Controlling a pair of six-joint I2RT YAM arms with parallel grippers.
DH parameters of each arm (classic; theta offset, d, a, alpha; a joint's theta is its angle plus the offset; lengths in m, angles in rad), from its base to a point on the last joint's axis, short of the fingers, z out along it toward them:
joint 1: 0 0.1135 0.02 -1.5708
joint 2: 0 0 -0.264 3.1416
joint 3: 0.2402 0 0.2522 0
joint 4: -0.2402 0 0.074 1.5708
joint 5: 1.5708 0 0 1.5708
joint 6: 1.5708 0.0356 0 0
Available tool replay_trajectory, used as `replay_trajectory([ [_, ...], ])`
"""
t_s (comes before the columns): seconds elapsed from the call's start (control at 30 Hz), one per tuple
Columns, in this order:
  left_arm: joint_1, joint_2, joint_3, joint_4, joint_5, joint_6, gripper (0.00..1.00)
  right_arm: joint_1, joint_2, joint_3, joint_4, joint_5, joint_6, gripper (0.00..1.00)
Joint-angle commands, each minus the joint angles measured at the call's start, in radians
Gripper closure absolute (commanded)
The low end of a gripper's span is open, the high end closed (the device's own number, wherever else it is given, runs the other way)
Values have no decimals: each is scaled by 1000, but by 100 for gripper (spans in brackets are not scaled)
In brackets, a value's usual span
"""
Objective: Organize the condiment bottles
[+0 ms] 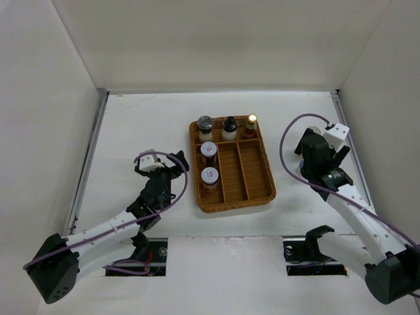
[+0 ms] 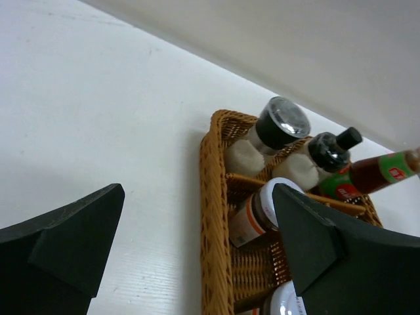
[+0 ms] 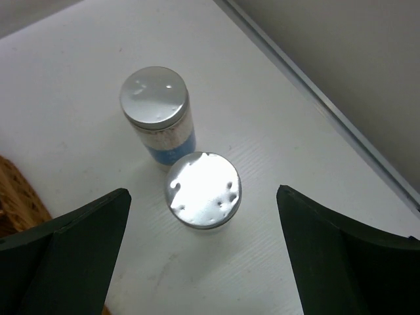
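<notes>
In the top view the brown wicker tray (image 1: 262,190) holds the grey-lidded shaker (image 1: 205,126), the black-capped bottle (image 1: 229,126) and the slim red-sauce bottle (image 1: 251,125) in its far row. Two short red-labelled jars (image 1: 209,152) (image 1: 209,177) stand in its left column. My left gripper (image 1: 172,167) is open and empty just left of the tray (image 2: 211,197). My right gripper (image 1: 314,152) is open right of the tray and hides the canisters in the top view. In the right wrist view it hovers (image 3: 202,195) over the nearer silver-lidded canister (image 3: 203,190); the other canister (image 3: 156,115) stands just behind.
The tray's middle and right columns hold nothing. In the left wrist view the shaker (image 2: 279,128), black-capped bottle (image 2: 328,154), sauce bottle (image 2: 374,174) and a jar (image 2: 262,213) show. A metal rail (image 3: 328,105) runs along the table's right edge, with white walls on three sides.
</notes>
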Motion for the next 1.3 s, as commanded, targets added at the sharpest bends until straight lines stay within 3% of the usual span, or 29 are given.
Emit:
replay_trajectory([
  [0.0,46,28,-23,56,56,-91,0,-52,25,38,-13,-50,18,0],
  [0.4,77,166,-34,127,153,-162,0,-186,204,7,162,-271,30,1],
  [0.5,84,180,-31,136,173,-167,0,-212,235,1,202,-280,27,20],
  [0.57,84,185,-31,136,176,-170,0,-213,220,-10,214,-271,32,39],
  [0.67,92,195,-31,136,175,-170,0,-157,133,-19,199,-237,34,51],
  [0.87,98,234,-31,157,185,-185,0,41,-19,79,95,-119,23,53],
  [1.07,110,245,-33,162,195,-191,0,227,103,217,180,-114,-35,53],
  [1.27,121,237,-43,162,193,-194,0,279,286,276,343,-212,-65,53],
])
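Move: The near silver-lidded bottle stands about 4 cm ahead of the right hand, 2 cm to its right and 9 cm below. The far silver-lidded bottle is some 7 cm beyond it. The tray's middle lies about 21 cm left of the right hand and 6 cm ahead, 12 cm below. From the left hand the near bottle is roughly 46 cm right, 3 cm ahead and 8 cm below. Right hand sinks forward, pinches the near bottle, lifts it 17 cm left towards the tray; left hand sinks. ##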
